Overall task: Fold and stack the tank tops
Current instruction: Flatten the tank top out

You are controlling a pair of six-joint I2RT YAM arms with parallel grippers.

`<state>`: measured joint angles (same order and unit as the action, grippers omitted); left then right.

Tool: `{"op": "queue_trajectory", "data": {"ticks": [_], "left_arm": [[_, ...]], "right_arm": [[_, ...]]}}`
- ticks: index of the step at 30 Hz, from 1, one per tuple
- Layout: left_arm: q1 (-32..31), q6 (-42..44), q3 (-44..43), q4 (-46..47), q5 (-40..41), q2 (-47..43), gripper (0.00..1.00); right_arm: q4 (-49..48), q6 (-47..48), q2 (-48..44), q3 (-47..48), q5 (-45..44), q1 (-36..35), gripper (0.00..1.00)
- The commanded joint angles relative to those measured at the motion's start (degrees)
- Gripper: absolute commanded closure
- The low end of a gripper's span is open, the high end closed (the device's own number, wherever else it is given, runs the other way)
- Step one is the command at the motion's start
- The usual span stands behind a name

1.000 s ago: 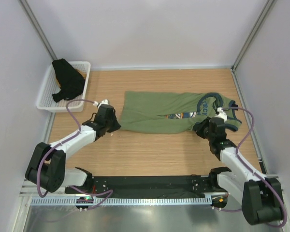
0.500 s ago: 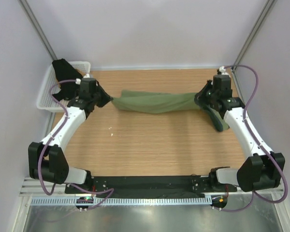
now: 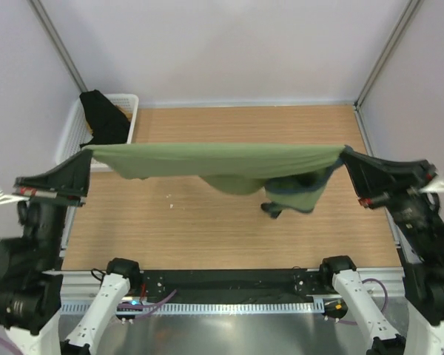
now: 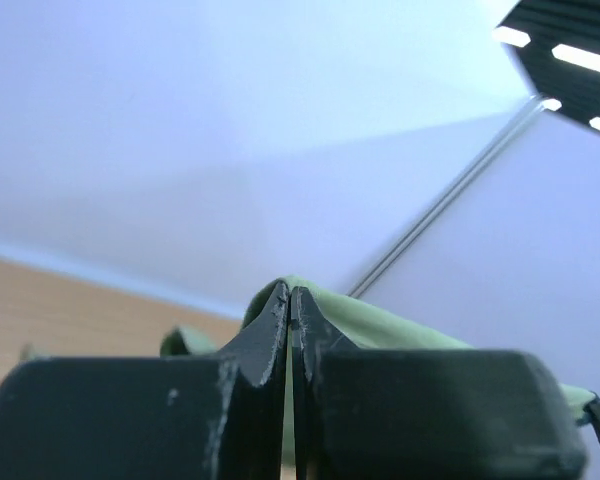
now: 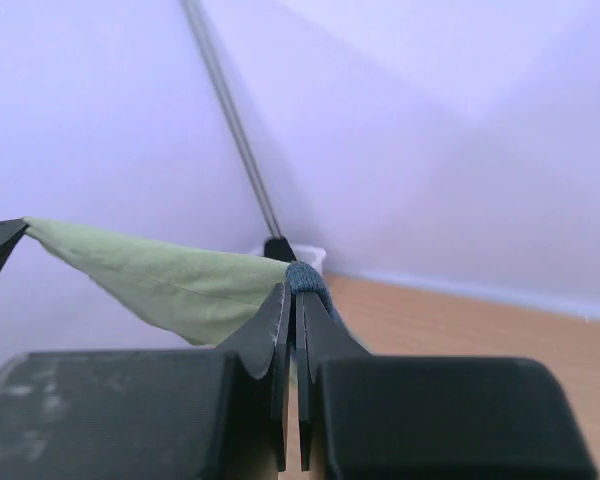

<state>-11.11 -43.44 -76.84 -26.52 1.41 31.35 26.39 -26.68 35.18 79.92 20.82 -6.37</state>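
The olive green tank top (image 3: pixel 207 159) is stretched in the air high above the table, hanging in a fold near its right end. My left gripper (image 3: pixel 86 151) is shut on its left end; green cloth (image 4: pixel 380 320) bulges over the closed fingertips. On the other side my right gripper (image 3: pixel 346 152) is shut on the navy-trimmed edge (image 5: pixel 305 277), with green cloth (image 5: pixel 170 280) running off to the left. The black tank top (image 3: pixel 103 118) lies bunched in the white basket (image 3: pixel 126 100) at the far left.
The wooden table (image 3: pixel 207 222) lies below the raised cloth. A small white speck (image 3: pixel 172 207) sits on it. Metal frame posts (image 3: pixel 388 52) stand at the back corners, and white walls close in on three sides.
Both arms have risen from the table and swung outward, lifting the green tank top from the wood and pulling it taut between them.
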Motion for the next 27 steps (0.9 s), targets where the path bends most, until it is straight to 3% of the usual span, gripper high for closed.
{"op": "queue_trajectory", "data": {"ticks": [1,4,7,15,21,24,27], "left_arm": [[0.4,2.6,-1.3,-3.8,2.4,-1.0,1.0],[0.5,2.0,-3.1,-4.6,3.2,0.1,1.0],[0.4,1.5,-4.2,-6.3,4.0,5.8,1.0],[0.5,-0.8,-9.5,-1.6,3.5,25.7,1.0],[0.5,0.2,-32.3,-6.6,1.0,43.2,1.0],[0.5,0.6,-39.2,-7.7,0.9,44.6,1.0],[0.5,1.2,-40.2,-8.4,-0.2,43.8,1.0]], "right_arm": [[1.4,1.3,-0.6,3.3,4.4,0.1,0.99],[4.6,2.1,0.8,4.3,2.4,0.0,0.99],[8.9,3.0,5.0,5.1,-5.0,0.1,0.99],[14.0,3.3,31.9,15.2,-8.5,0.0,0.99],[15.4,1.3,47.2,36.5,-6.4,0.3,0.99],[16.9,0.5,49.1,44.3,-5.2,0.3,0.99],[16.9,-0.1,48.8,45.3,-3.4,0.3,0.99]]}}
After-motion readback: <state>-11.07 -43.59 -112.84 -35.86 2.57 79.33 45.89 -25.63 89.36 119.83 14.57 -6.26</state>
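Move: Both hands are held high, each pinching one end of the tank top, whose middle is about 22 cm to the right of the left hand and 20 cm to the left of the right, sagging some 8 cm below. The open middle of the table, its landing place, is roughly 25 cm ahead and 48 cm below both, about 23 cm right of the left hand and 20 cm left of the right. The white basket is some 47 cm ahead of the left hand, 22 cm left and 44 cm below. Keep both grippers shut on the tank top and swing it: draw both hands back about 5 cm, rising slightly, then whip them forward together over the middle of the table by nearly 30 cm, dipping as they go and tipping the fingers down (the right hand more). Finish by lifting both a few centimetres, the right staying lower than it began. ##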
